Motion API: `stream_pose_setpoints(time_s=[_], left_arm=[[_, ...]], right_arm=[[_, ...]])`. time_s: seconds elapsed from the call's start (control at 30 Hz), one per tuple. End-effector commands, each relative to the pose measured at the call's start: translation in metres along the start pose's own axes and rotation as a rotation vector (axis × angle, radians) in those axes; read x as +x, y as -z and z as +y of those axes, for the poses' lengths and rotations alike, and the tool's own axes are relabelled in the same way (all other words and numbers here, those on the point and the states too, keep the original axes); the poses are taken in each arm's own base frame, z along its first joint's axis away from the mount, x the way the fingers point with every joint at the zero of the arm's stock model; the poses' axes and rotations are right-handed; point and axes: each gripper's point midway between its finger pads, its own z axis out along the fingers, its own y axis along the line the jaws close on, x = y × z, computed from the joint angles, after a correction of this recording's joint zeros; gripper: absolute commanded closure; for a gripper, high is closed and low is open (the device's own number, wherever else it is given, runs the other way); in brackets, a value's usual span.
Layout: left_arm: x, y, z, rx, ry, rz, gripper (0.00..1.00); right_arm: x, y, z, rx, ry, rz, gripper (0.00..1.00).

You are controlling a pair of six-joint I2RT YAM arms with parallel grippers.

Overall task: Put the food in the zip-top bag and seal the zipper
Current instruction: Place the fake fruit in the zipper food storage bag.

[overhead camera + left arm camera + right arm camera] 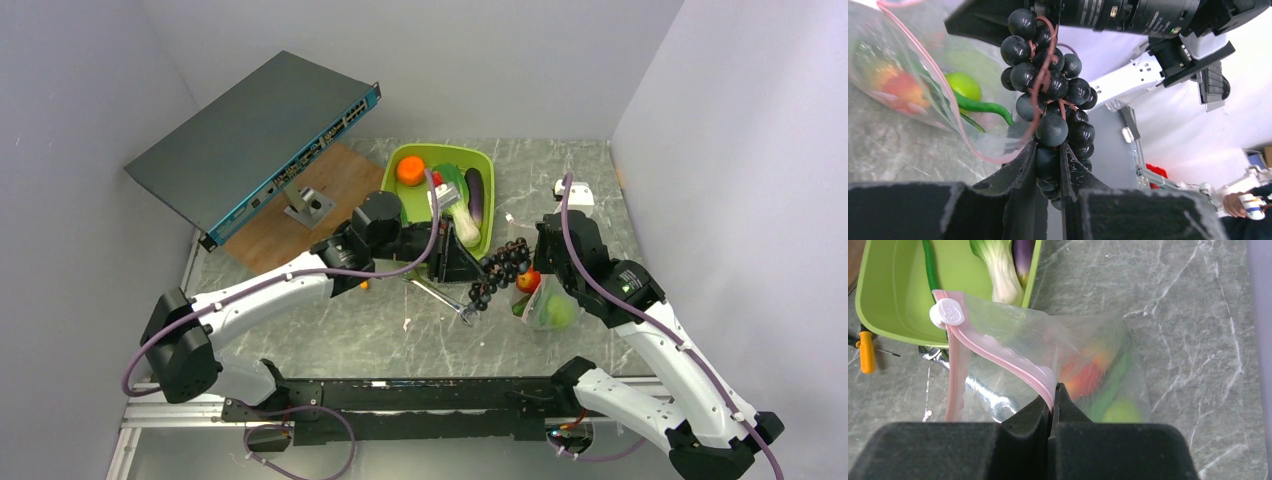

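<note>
My left gripper (1048, 150) is shut on the dark purple grapes (1050, 95), held in the air by the bag's mouth; they also show in the top view (497, 270). My right gripper (1053, 392) is shut on the pale pink zipper (998, 357) of the clear zip-top bag (1088, 355), holding its mouth open. The white slider (947, 312) sits at the strip's far end. Inside the bag are the red-and-yellow peach (1083, 380), the round green fruit (1120, 412) and a green vegetable (983, 106). The bag is held up by my right gripper in the top view (548, 305).
The lime-green tub (415, 158) behind holds the orange (410, 170), bok choy (462, 222), eggplant (475, 195) and long green chili pepper (930, 270). A silver wrench (440, 298) lies in front of it. An orange-handled tool (867, 352) lies left. A tilted network switch (250, 145) stands back left.
</note>
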Motion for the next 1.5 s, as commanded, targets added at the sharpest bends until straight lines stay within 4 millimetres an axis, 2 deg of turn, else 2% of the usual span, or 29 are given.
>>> stream_pose_setpoints(time_s=[0.0,0.23,0.5,0.67,0.83,1.03,1.2,1.3,1.47], left_arm=[[0.001,-0.001,-0.024,0.095,-0.006,-0.008,1.00],[0.017,-0.012,0.001,0.024,0.119,0.035,1.00],[0.007,-0.029,0.029,-0.137,0.277,0.047,1.00],[0.005,-0.028,0.048,-0.330,0.301,0.075,1.00],[0.001,-0.042,0.043,-0.296,0.322,0.080,0.99],[-0.008,-0.053,0.033,-0.282,0.289,0.066,0.84],[-0.022,-0.053,0.033,-0.307,0.262,0.010,0.53],[-0.031,-0.052,0.029,-0.295,0.225,-0.021,0.41],[-0.039,-0.044,0.026,-0.310,0.162,-0.037,0.36]], right_arm=[[-0.024,0.008,0.000,-0.007,-0.046,-0.087,1.00],[-0.027,0.013,0.001,-0.042,-0.046,-0.132,1.00],[-0.024,0.016,0.007,-0.096,-0.050,-0.140,1.00],[-0.018,0.014,0.009,-0.108,-0.052,-0.127,1.00],[-0.017,0.012,0.016,-0.139,-0.053,-0.119,1.00],[-0.014,0.008,0.021,-0.150,-0.047,-0.093,1.00],[-0.013,0.007,0.021,-0.142,-0.047,-0.089,1.00],[-0.013,0.006,0.019,-0.132,-0.046,-0.088,1.00],[-0.012,0.004,0.018,-0.123,-0.045,-0.084,1.00]])
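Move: The left hand already holds the black grapes. The bag's open mouth lies about 7 cm to its right and 9 below, level fore and aft; the red-orange fruit in the bag is some 10 cm right, 6 ahead and 18 below, the green apple about 16 right and 22 below, level fore and aft. The wrench lies roughly 7 ahead, 7 left and 30 below. From the right hand, gripping the rim, the mouth is about 7 left, 3 back and 4 below. The left fingers let go of the grapes at the bag's mouth. Before that, the left hand sinks and carries them right and somewhat forward, about 5 cm down and 5 across, the fingers tipping down some 20 degrees and swinging slightly forward; then they spread wide. The right hand keeps its pinch on the rim, lifting it about 2 cm, lowering it again and drifting slightly left. ##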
